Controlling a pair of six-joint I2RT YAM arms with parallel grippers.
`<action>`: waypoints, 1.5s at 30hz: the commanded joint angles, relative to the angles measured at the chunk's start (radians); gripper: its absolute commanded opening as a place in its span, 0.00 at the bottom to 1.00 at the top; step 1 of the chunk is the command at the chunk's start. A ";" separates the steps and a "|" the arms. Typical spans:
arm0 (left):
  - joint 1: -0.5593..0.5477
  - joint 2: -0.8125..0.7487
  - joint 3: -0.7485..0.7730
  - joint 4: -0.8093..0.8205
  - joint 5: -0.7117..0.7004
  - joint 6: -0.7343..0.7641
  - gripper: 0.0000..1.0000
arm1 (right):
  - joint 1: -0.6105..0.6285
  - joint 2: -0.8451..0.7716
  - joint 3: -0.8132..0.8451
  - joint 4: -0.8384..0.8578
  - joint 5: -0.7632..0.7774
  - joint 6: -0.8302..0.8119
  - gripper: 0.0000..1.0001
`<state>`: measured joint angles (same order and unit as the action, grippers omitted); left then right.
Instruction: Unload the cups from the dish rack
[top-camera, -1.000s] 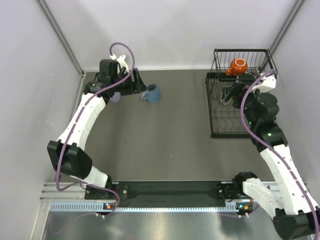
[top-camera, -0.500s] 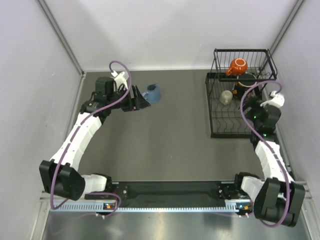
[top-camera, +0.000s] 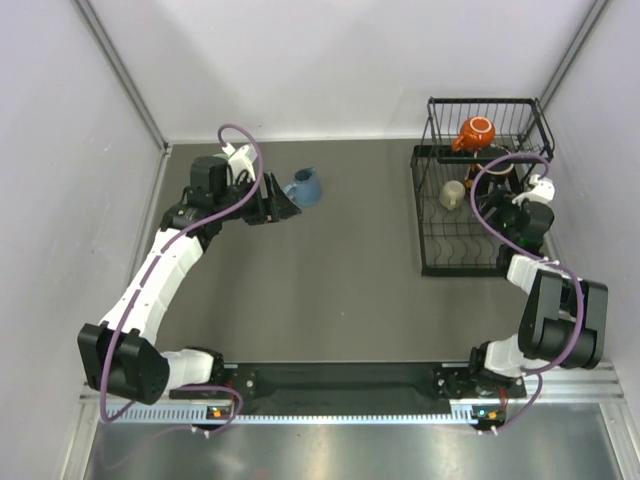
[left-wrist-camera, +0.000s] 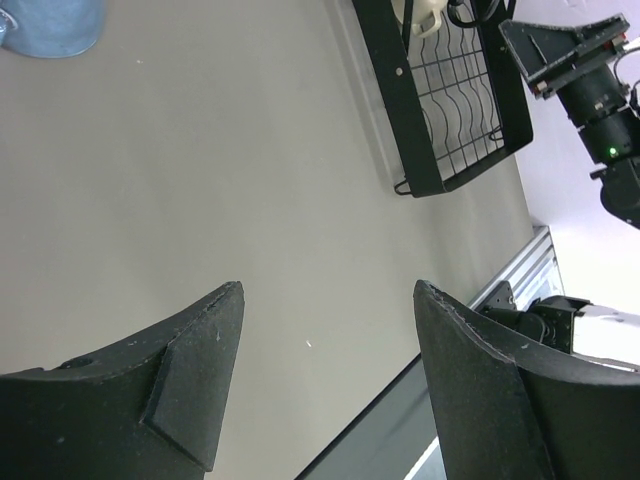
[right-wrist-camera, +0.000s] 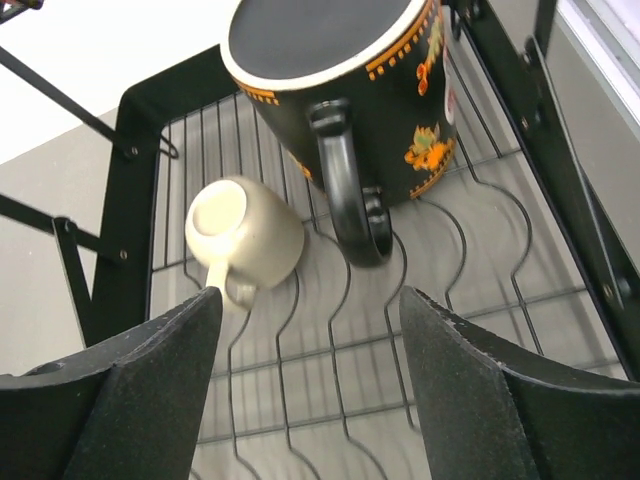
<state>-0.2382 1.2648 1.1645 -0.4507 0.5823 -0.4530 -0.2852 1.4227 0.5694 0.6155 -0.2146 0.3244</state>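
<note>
The black wire dish rack (top-camera: 432, 268) stands at the table's far right. An orange mug (top-camera: 476, 132) sits in its raised basket. On the lower tier a small beige mug (right-wrist-camera: 245, 235) stands upside down beside a black floral mug (right-wrist-camera: 340, 75), whose handle points toward my right gripper (right-wrist-camera: 310, 300). That gripper hangs open and empty over the wires, short of both mugs. A blue mug (top-camera: 305, 186) stands on the table at the far left. Just in front of it, my left gripper (top-camera: 283, 208) is open with nothing between its fingers (left-wrist-camera: 190, 350).
Grey walls close in the table on the left, back and right. In the left wrist view the rack's frame (left-wrist-camera: 400, 105) is at the upper right and the blue mug (left-wrist-camera: 50, 25) at the top left corner. A metal rail (top-camera: 340, 410) runs along the near edge.
My right arm has come down into the rack and folded toward the right wall, its jaws narrowing somewhat. My left gripper has moved off the blue mug, toward the front.
</note>
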 joint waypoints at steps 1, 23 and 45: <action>-0.004 -0.033 -0.009 0.050 -0.012 0.017 0.74 | -0.015 0.050 0.069 0.142 -0.057 0.001 0.71; -0.003 -0.024 -0.006 0.061 -0.002 0.014 0.74 | 0.126 -0.009 0.070 -0.073 0.054 0.116 0.61; -0.001 -0.033 0.012 0.049 -0.015 0.023 0.74 | 0.213 0.183 0.259 -0.181 0.084 -0.025 0.51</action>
<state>-0.2382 1.2648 1.1599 -0.4473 0.5663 -0.4461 -0.0814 1.5883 0.7723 0.4541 -0.1318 0.3237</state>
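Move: The small cream cup in the rack's lower level lies about 8 cm ahead of the right gripper, some 7 cm to its left and 5 cm lower. The black mug stands almost straight ahead, about 11 cm out and 2 cm to the right, a little below the gripper, its handle towards it. The rack's left rail runs roughly 6 cm left of the cream cup. From the left gripper, the cream cup is about 17 cm ahead, 33 cm right and 17 cm down. Swing the right gripper about 7 cm left, away from the black mug's handle and across to the cream cup, dipping a couple of centimetres near the end of the swing. Then push some 3 cm forward towards the cup's handle, tipping the fingers down and turning them counter-clockwise about 7 degrees each, and narrow them part-way while keeping them open. ##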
